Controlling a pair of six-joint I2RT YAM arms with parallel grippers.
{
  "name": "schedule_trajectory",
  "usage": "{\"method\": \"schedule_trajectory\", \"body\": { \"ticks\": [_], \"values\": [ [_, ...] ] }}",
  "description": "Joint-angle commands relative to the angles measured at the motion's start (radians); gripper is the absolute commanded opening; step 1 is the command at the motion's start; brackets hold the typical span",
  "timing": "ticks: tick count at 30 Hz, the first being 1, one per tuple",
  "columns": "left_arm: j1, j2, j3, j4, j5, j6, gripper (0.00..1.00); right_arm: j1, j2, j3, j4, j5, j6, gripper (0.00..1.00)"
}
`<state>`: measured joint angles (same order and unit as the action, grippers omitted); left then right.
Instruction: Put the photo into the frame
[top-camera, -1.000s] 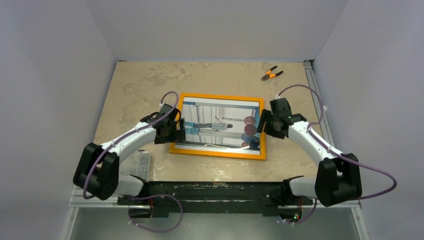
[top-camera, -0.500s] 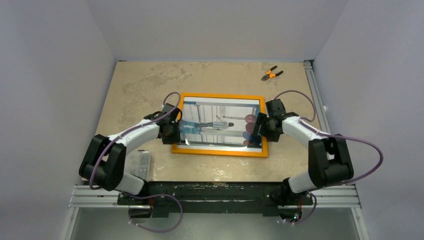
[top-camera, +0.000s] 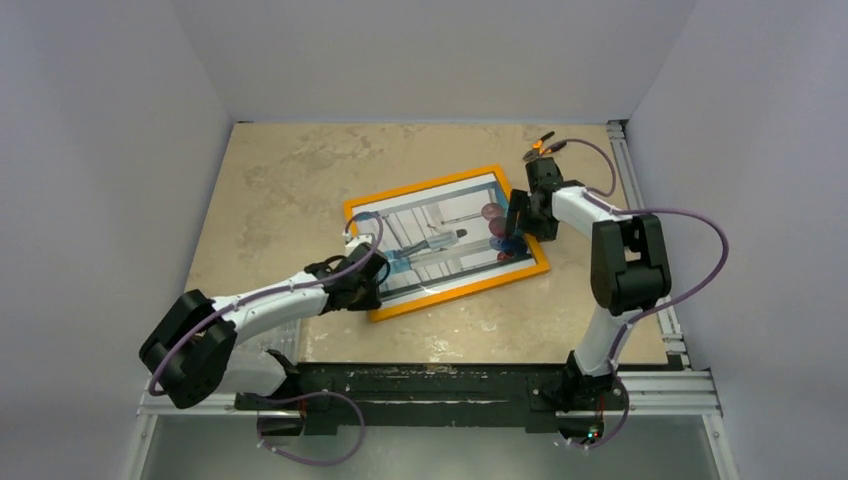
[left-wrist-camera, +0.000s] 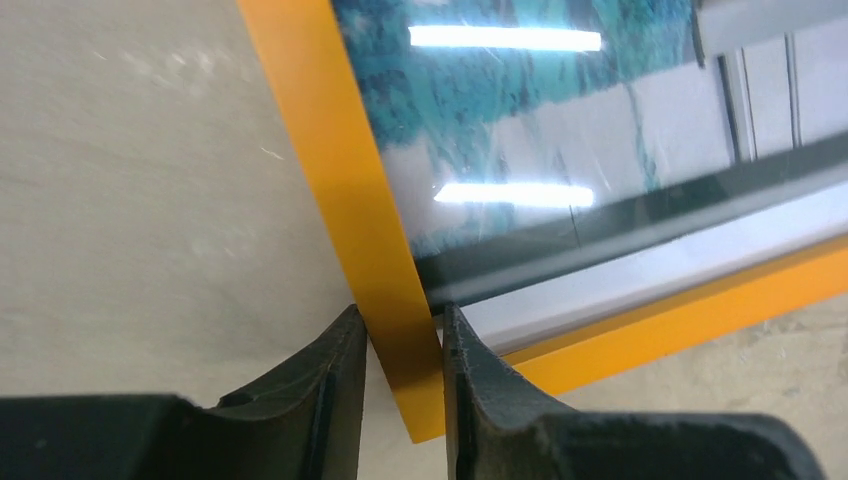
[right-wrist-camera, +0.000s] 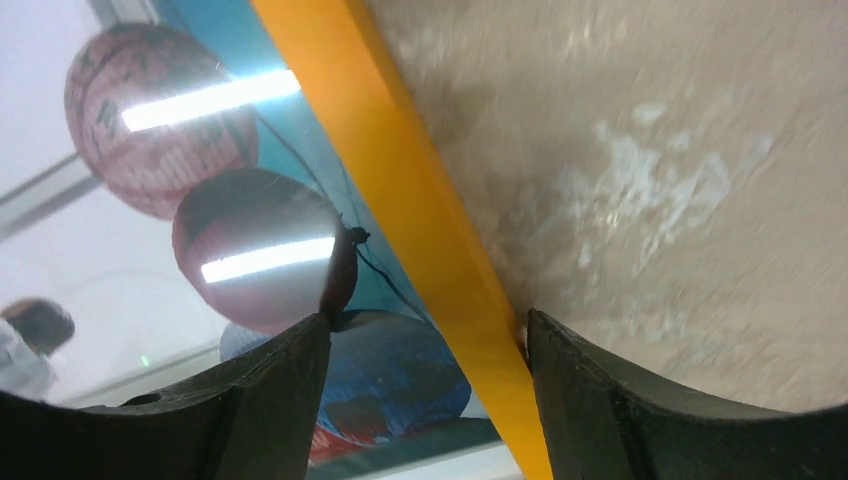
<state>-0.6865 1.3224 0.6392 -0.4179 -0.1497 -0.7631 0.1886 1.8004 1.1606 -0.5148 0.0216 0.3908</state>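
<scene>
The frame (top-camera: 460, 293), orange-bordered, lies skewed in the middle of the table with the photo (top-camera: 440, 235) inside it behind glossy glazing. My left gripper (top-camera: 368, 290) is shut on the frame's border (left-wrist-camera: 350, 180) close to its near left corner, one finger on each side of the strip. The left wrist view shows the gripper (left-wrist-camera: 400, 375) and blue-white print (left-wrist-camera: 560, 120). My right gripper (top-camera: 512, 225) is open astride the right border (right-wrist-camera: 400, 170). Its gripper (right-wrist-camera: 428, 350) has one finger over the red balloons (right-wrist-camera: 200, 110) and the other against the border's outer edge.
Orange-handled pliers (top-camera: 543, 146) lie at the far right, partly behind the right arm's cable. A metal rail (top-camera: 640, 210) runs along the table's right edge. White walls close in the table on three sides.
The left gripper has shut on the frame's left border and drawn back toward the near edge. The right gripper moved farther away. The frame has turned counter-clockwise.
</scene>
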Motion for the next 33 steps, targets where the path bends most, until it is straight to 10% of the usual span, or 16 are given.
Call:
{"method": "schedule_trajectory", "body": {
  "ticks": [1,15,25,33],
  "values": [
    [-0.238,0.022,-0.004,0.100,0.179,-0.203,0.26,0.049,0.069,0.129,0.013,-0.155,0.019,0.68],
    [-0.489,0.052,0.115,0.053,0.123,-0.280,0.87,0.047,-0.149,0.174,-0.143,0.136,0.040,0.73],
    [-0.488,-0.123,0.183,-0.173,-0.017,-0.247,0.93,0.049,-0.505,-0.257,-0.162,0.028,0.170,0.71],
    [-0.487,-0.122,0.356,-0.374,-0.184,-0.183,0.93,0.125,-0.451,-0.445,0.009,-0.039,0.269,0.67]
  ]
}}
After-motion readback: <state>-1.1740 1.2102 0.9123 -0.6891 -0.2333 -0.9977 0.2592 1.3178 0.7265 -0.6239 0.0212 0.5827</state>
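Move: The left fingers already straddle the orange frame's left bar, about 3 cm forward and 1 cm left of its near-left corner; the frame's middle lies some 16 cm ahead and 17 cm right. The table's front edge is about 13 cm straight back. From the right hand, open astride the right bar, the frame's middle is about 22 cm left and level, the near-right corner 7 cm back and 4 cm right, the pliers 24 cm ahead and 3 cm right. With the frame's left bar pinched, the left hand keeps dragging that end back and to the right, opens wide towards the end of a pull of some 16 cm while turning about 15 degrees clockwise, then rises clear of the corner. Meanwhile the right hand, fingers steadily open around the right bar, pushes it about 6 cm farther forward, lifts off over the frame, swings back some 20 cm and sinks again to table height just outside the near long bar, low over bare table. ##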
